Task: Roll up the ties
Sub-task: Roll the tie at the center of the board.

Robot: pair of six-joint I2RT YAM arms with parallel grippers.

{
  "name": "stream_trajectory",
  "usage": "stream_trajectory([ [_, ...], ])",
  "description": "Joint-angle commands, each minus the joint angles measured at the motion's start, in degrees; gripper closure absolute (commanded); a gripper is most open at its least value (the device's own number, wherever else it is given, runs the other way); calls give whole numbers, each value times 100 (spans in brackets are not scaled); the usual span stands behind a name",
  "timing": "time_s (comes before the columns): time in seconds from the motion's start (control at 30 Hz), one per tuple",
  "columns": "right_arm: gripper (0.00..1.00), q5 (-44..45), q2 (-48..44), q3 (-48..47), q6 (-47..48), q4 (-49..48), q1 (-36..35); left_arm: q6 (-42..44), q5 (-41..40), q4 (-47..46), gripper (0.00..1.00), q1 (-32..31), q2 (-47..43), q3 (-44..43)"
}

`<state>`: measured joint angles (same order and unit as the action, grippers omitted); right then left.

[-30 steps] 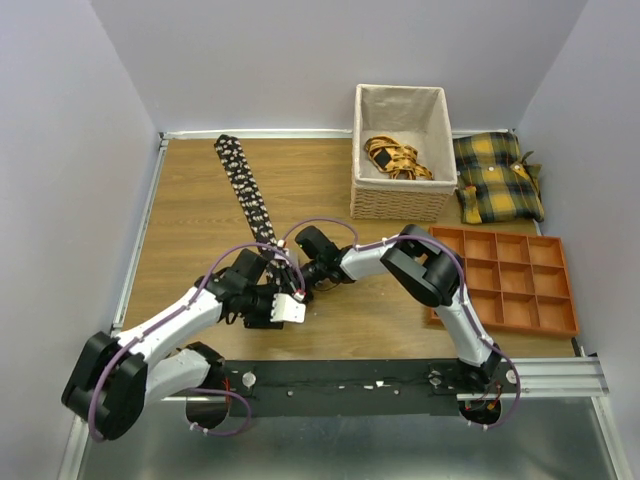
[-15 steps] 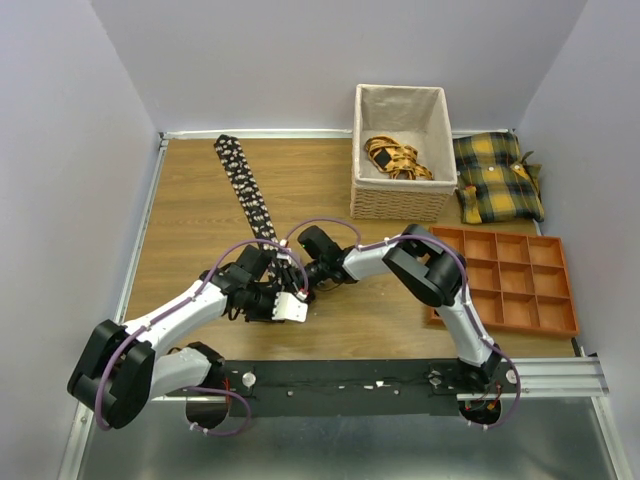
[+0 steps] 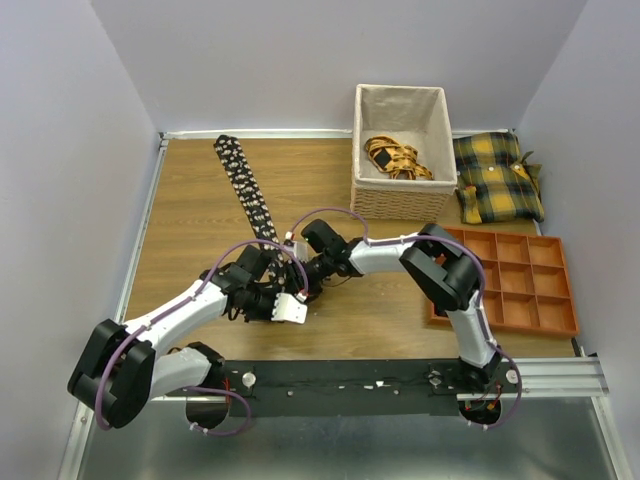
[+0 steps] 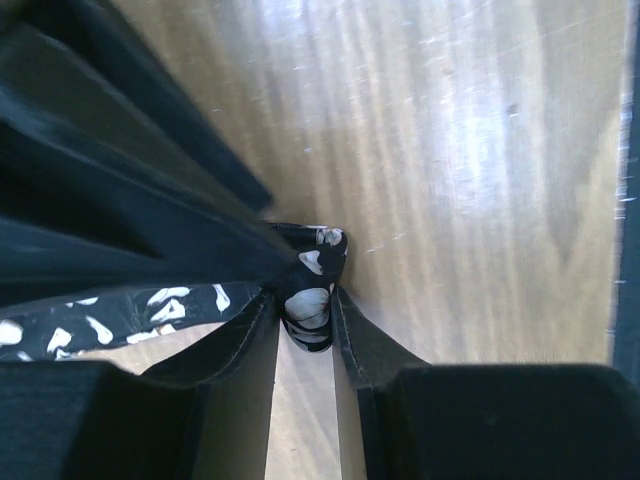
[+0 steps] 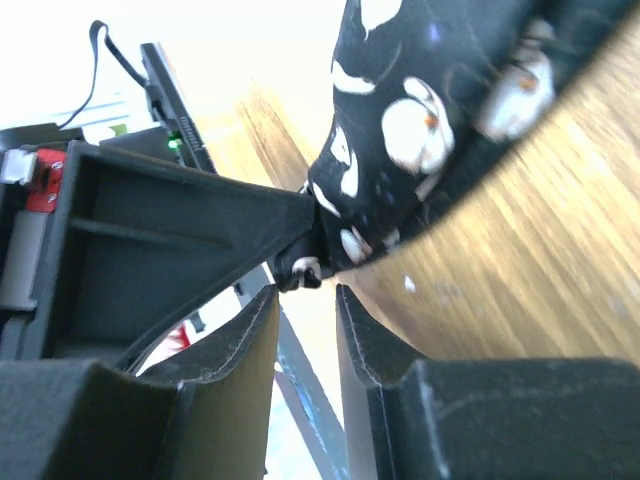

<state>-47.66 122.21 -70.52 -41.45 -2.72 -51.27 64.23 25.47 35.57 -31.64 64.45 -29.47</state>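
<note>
A black tie (image 3: pixel 243 185) dotted with white flowers lies as a long strip on the wooden table, running from the far left toward the middle. Both grippers meet at its near end. My left gripper (image 3: pixel 281 286) (image 4: pixel 306 305) is shut on the folded tie end (image 4: pixel 309 300), which is pinched between its fingertips. My right gripper (image 3: pixel 304 274) (image 5: pixel 305 290) is open, with a narrow empty gap between its fingers. The tie fabric (image 5: pixel 420 120) hangs just beyond the right gripper's tips, against the left gripper's finger.
A lined wicker basket (image 3: pixel 399 205) at the back holds a yellow-and-black bundle (image 3: pixel 397 157). Plaid cushions (image 3: pixel 497 178) lie at the far right. An orange compartment tray (image 3: pixel 512 279) sits in front of them. Walls close in on the left, the back and the right.
My left gripper has closed on the tie's near end. My right gripper has opened and let go of it. The right arm's elbow has shifted slightly right.
</note>
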Motion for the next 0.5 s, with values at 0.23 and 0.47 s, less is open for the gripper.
stream_trajectory([
  [0.23,62,1485,-1987,1915,1129,-1035,55,-964,766,907,67,-9,226,-532],
  [0.47,62,2742,-3254,3823,2779,-3320,-427,-1018,757,1137,68,35,384,-718],
])
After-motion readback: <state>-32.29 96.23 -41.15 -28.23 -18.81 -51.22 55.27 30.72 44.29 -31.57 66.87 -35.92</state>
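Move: The left gripper already pinches the tie's rolled near end between its fingertips. From there the flat strip runs out over the board, its middle about 20 cm ahead, 5 cm to the left and 2 cm lower. The bench's near edge is roughly 13 cm straight behind and a little below. The right gripper is already partly open beside the roll, which lies some 2 cm to its left, 1 cm back and 1 cm below. Pull the right gripper away from the tie roll about 7 cm to the right, rising 2 to 3 cm early on, fingers staying part-open as the hand rolls nearly 30 degrees. Meanwhile keep the left pinch on the roll, draw it back about 2 cm towards the bench's near edge, then lift it about 2 cm, tilting its fingertips back roughly 10 degrees. ##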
